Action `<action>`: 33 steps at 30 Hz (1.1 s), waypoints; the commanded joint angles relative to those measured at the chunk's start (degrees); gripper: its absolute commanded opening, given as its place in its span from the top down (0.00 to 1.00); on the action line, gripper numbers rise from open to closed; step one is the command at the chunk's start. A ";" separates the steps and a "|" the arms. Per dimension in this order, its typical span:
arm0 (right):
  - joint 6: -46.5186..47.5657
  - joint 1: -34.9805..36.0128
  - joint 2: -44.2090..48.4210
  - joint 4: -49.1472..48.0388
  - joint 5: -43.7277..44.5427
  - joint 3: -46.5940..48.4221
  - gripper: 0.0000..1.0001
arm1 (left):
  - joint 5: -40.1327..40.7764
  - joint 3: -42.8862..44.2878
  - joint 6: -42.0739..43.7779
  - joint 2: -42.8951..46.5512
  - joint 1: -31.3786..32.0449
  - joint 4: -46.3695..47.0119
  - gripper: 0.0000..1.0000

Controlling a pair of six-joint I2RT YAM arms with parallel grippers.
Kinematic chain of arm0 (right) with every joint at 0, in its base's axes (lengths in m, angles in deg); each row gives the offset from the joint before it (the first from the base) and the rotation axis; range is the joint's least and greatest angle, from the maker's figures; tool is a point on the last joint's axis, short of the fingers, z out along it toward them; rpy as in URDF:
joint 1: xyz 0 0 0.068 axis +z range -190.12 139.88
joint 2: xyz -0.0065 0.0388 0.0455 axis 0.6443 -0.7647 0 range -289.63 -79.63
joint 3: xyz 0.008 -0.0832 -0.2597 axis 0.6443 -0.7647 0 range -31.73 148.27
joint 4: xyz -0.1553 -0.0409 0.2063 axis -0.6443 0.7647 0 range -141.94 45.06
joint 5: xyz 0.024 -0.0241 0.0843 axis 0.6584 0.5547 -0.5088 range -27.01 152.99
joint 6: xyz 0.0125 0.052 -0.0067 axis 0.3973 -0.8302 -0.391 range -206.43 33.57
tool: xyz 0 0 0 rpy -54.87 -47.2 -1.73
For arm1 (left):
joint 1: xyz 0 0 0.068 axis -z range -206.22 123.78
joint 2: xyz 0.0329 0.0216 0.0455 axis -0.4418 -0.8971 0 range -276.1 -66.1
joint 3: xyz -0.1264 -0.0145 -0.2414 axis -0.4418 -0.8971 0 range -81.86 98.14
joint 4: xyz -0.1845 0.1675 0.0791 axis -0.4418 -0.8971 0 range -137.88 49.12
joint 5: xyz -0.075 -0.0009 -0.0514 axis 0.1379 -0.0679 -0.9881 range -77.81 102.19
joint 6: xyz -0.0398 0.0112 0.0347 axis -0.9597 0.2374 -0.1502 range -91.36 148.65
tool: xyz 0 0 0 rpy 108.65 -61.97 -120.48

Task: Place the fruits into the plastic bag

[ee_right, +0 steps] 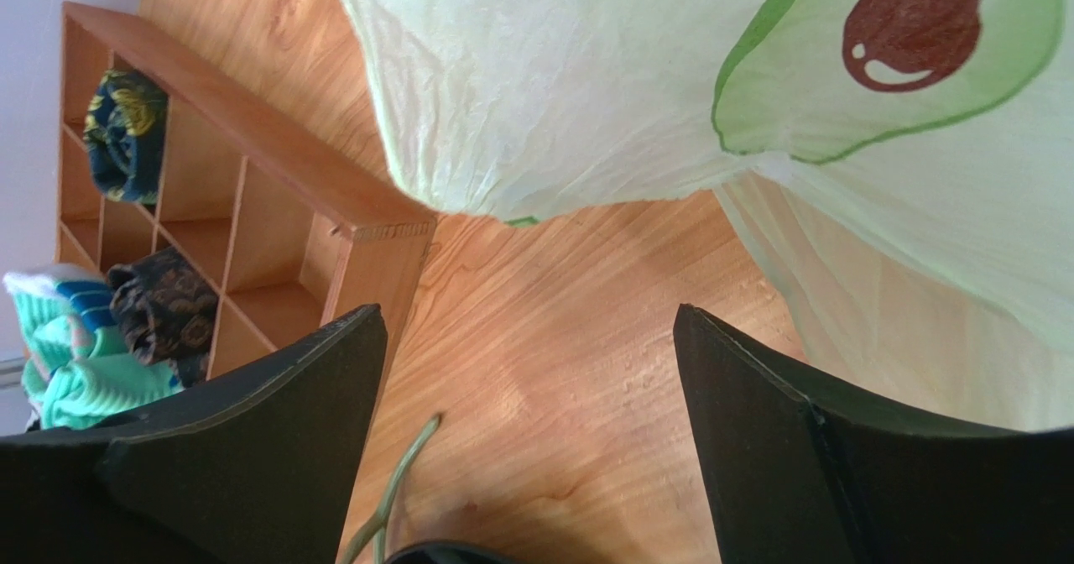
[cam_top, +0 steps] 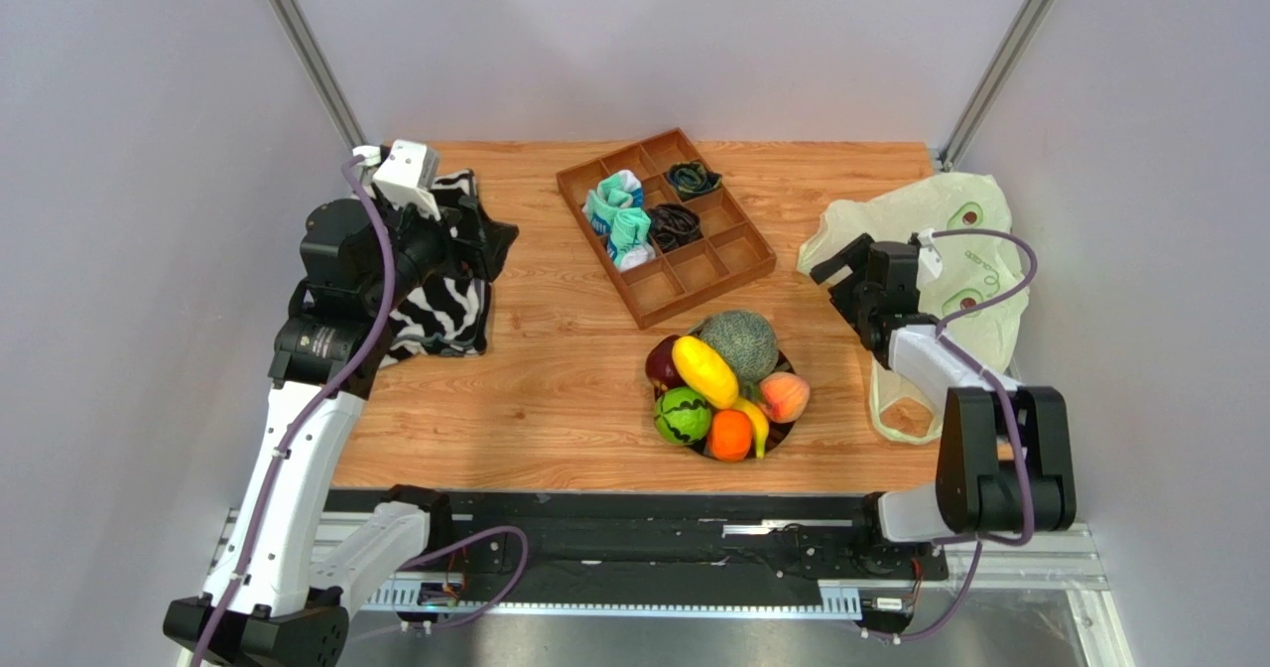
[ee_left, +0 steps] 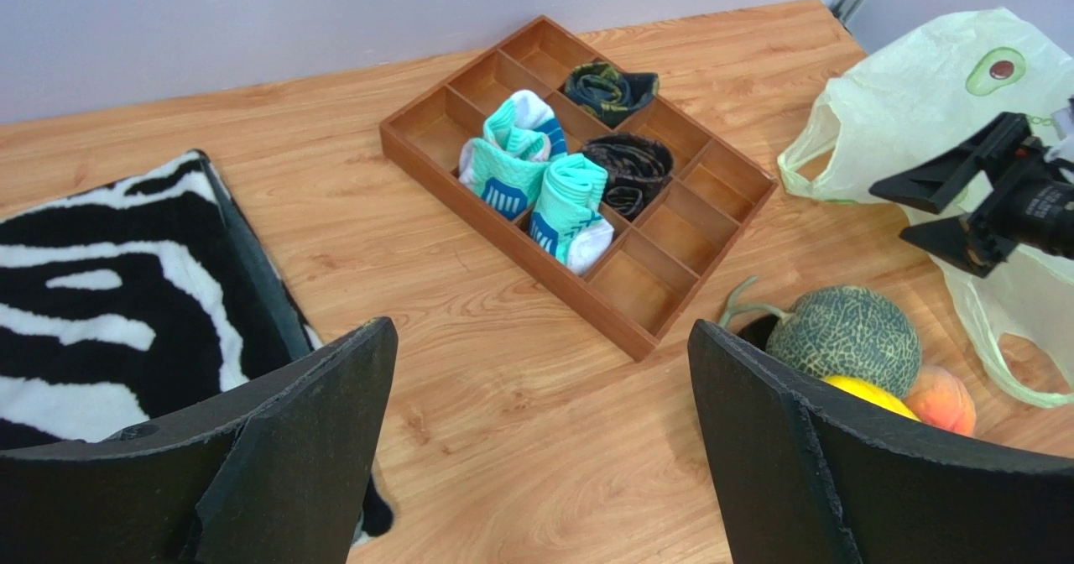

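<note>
The fruits lie heaped on a dark plate (cam_top: 778, 433) in the middle of the table: a netted melon (cam_top: 740, 346), a yellow oblong fruit (cam_top: 704, 371), a dark red apple (cam_top: 662, 362), a peach (cam_top: 784, 396), an orange (cam_top: 729, 435), a banana (cam_top: 757, 426) and a striped green ball (cam_top: 684, 416). The pale green plastic bag (cam_top: 969, 198) with avocado prints lies crumpled at the right. My right gripper (cam_top: 839, 277) is open and empty beside the bag's left edge. My left gripper (cam_top: 485, 235) is open and empty above the zebra towel.
A zebra-striped folded towel (cam_top: 440, 310) sits at the left. A wooden divided tray (cam_top: 667, 225) with teal and black cloth rolls stands at the back centre. In the right wrist view the bag (ee_right: 567, 73) lies just ahead and the melon stem (ee_right: 391, 495) lies below.
</note>
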 commanded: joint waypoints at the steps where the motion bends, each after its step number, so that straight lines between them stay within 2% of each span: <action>1: -3.86 -0.14 -5.41 -10.53 1.62 0.86 0.12 | -1.33 0.21 -0.28 -0.40 0.13 1.92 0.06; 2: -3.95 -1.88 -7.42 -12.28 1.10 1.12 0.12 | -1.15 0.21 -0.37 -0.57 0.13 1.92 0.06; 9: -4.92 -2.60 -13.41 -16.77 3.90 2.53 0.18 | -1.32 -0.31 -0.72 -0.05 0.13 2.72 0.06; 13: -3.69 -2.69 -16.31 -24.50 3.73 3.05 0.21 | -1.94 -0.31 -0.90 -0.22 0.13 2.98 0.06; 22: -0.27 -2.78 -21.24 -28.55 6.97 6.75 0.35 | -2.38 -0.23 -0.99 -0.40 0.13 2.89 0.06; 30: 2.28 -2.78 -22.65 -29.35 9.96 8.94 0.52 | -2.55 -0.31 -1.07 -0.40 0.13 2.89 0.06; 33: 3.78 -3.04 -22.91 -28.83 10.58 10.17 0.68 | -2.73 -0.31 -1.16 -0.49 0.13 3.15 0.06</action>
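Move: The right hand is aimed at the bag's left lip, about 7 cm ahead of its open fingers, 2 cm to the right and 4 cm lower. The melon stands some 14 cm to the hand's left and 7 cm back; the sock tray's middle is roughly 27 cm left and 11 cm ahead. From the idle left hand, that lip lies about 15 cm ahead, 52 cm right and 32 cm down. The right hand first dips about 4.5 cm towards the table in front of the bag, then pushes forward to the bag's left lip, ending some 9 cm farther out, while drifting about 4 cm right and rising 2 to 3 cm again out of the dip. As it goes, the fingertips tilt up roughly 10 degrees and the fingers draw in from nearly wide to under half open, coming up to the loose plastic edge with the lip's corner at the narrowing gap, not yet shut on it. ##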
